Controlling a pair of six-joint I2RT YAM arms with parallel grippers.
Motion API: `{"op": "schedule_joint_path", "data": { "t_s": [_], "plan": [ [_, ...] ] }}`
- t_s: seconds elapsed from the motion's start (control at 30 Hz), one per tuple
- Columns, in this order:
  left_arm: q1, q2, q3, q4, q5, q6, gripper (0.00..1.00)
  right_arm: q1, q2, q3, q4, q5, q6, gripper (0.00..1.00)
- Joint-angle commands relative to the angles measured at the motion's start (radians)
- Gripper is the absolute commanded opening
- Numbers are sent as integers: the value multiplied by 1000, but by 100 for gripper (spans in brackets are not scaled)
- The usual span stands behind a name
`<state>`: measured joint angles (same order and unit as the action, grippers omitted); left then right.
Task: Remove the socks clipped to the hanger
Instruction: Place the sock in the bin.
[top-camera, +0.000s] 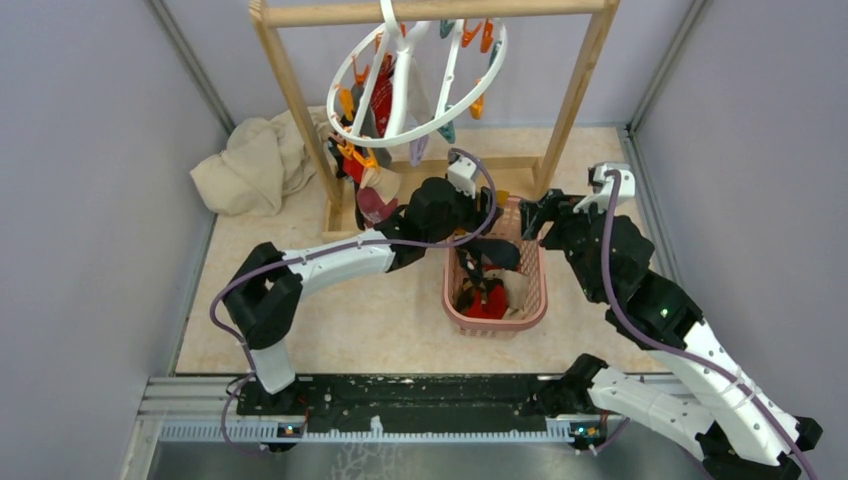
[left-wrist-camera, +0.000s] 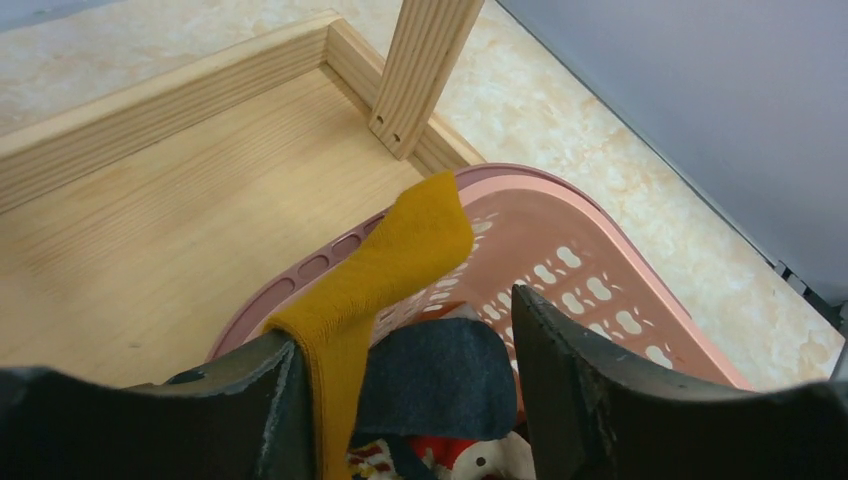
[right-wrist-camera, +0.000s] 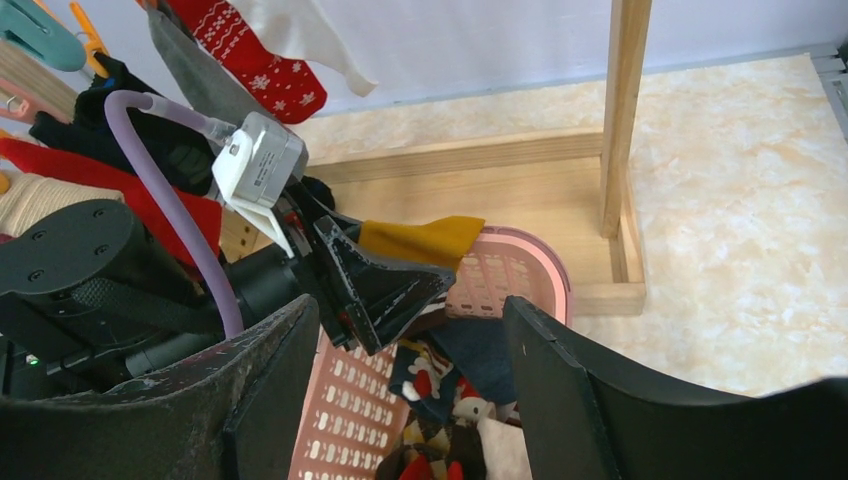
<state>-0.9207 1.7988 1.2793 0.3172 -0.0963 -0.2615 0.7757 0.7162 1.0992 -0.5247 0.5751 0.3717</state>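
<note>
The white ring hanger (top-camera: 403, 85) hangs from the rack bar, with several socks (top-camera: 372, 190) clipped on its left side, among them a red patterned one (right-wrist-camera: 255, 55). My left gripper (left-wrist-camera: 405, 330) is open over the pink basket (left-wrist-camera: 600, 230). A mustard yellow sock (left-wrist-camera: 400, 260) lies draped over its left finger and the basket rim, no longer pinched. Below it a dark blue sock (left-wrist-camera: 440, 370) rests on other socks in the basket. My right gripper (right-wrist-camera: 410, 310) is open and empty high above the basket's right side, facing the left gripper's fingers (right-wrist-camera: 380, 290).
The wooden rack frame (top-camera: 285, 80) stands behind the basket (top-camera: 540, 290), with its base boards (left-wrist-camera: 150, 100) on the table. A heap of beige cloth (top-camera: 250, 165) lies at the back left. Grey walls close in on the left, right and back.
</note>
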Motion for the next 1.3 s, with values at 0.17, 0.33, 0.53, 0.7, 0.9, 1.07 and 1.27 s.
{"op": "schedule_joint_path", "data": {
  "t_s": [0.17,0.33,0.53,0.7,0.9,1.07,1.27],
  "plan": [
    [-3,-82,-38,3,109,-31,77,-4,-2,-18,38,-23,12,69],
    [-13,-139,-56,-42,206,-36,78,-4,6,-24,49,-26,9,70],
    [-20,-186,-65,-108,246,-8,85,-6,15,-28,61,-35,11,70],
    [-21,-112,66,-301,167,55,85,-7,14,-24,58,-33,10,70],
    [-23,-61,134,-400,114,122,86,-6,-5,-2,32,-17,7,70],
    [-26,-59,187,-477,106,164,85,-6,-13,16,14,-13,4,70],
    [-83,-196,128,-484,118,164,84,-6,-2,21,22,-20,-8,71]
  ]
}}
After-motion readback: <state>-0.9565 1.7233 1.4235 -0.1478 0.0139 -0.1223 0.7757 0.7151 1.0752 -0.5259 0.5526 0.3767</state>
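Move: Below and behind the left hand is the bin the mustard sock goes to, its middle some 7 cm back, 2 cm right and 12 cm down. The sock still hangs over the far finger, about 3 cm ahead and 3 cm below. Already in the bin, about 15 cm below the hand: the dark sock 4 cm back and 1 cm right, the red sock 12 cm straight back. From the right hand, the bin's middle is 3 cm ahead, 8 cm left, 27 cm down. Spreading its already open fingers wider, the left hand draws back about 6 cm from the bin's far rim and rises 4 cm, turning slightly clockwise. Over the bin it then dips 4 cm with a little forward travel, rolling its left side up some 15 degrees, and finally eases back a little; the far finger comes free of the sock. ##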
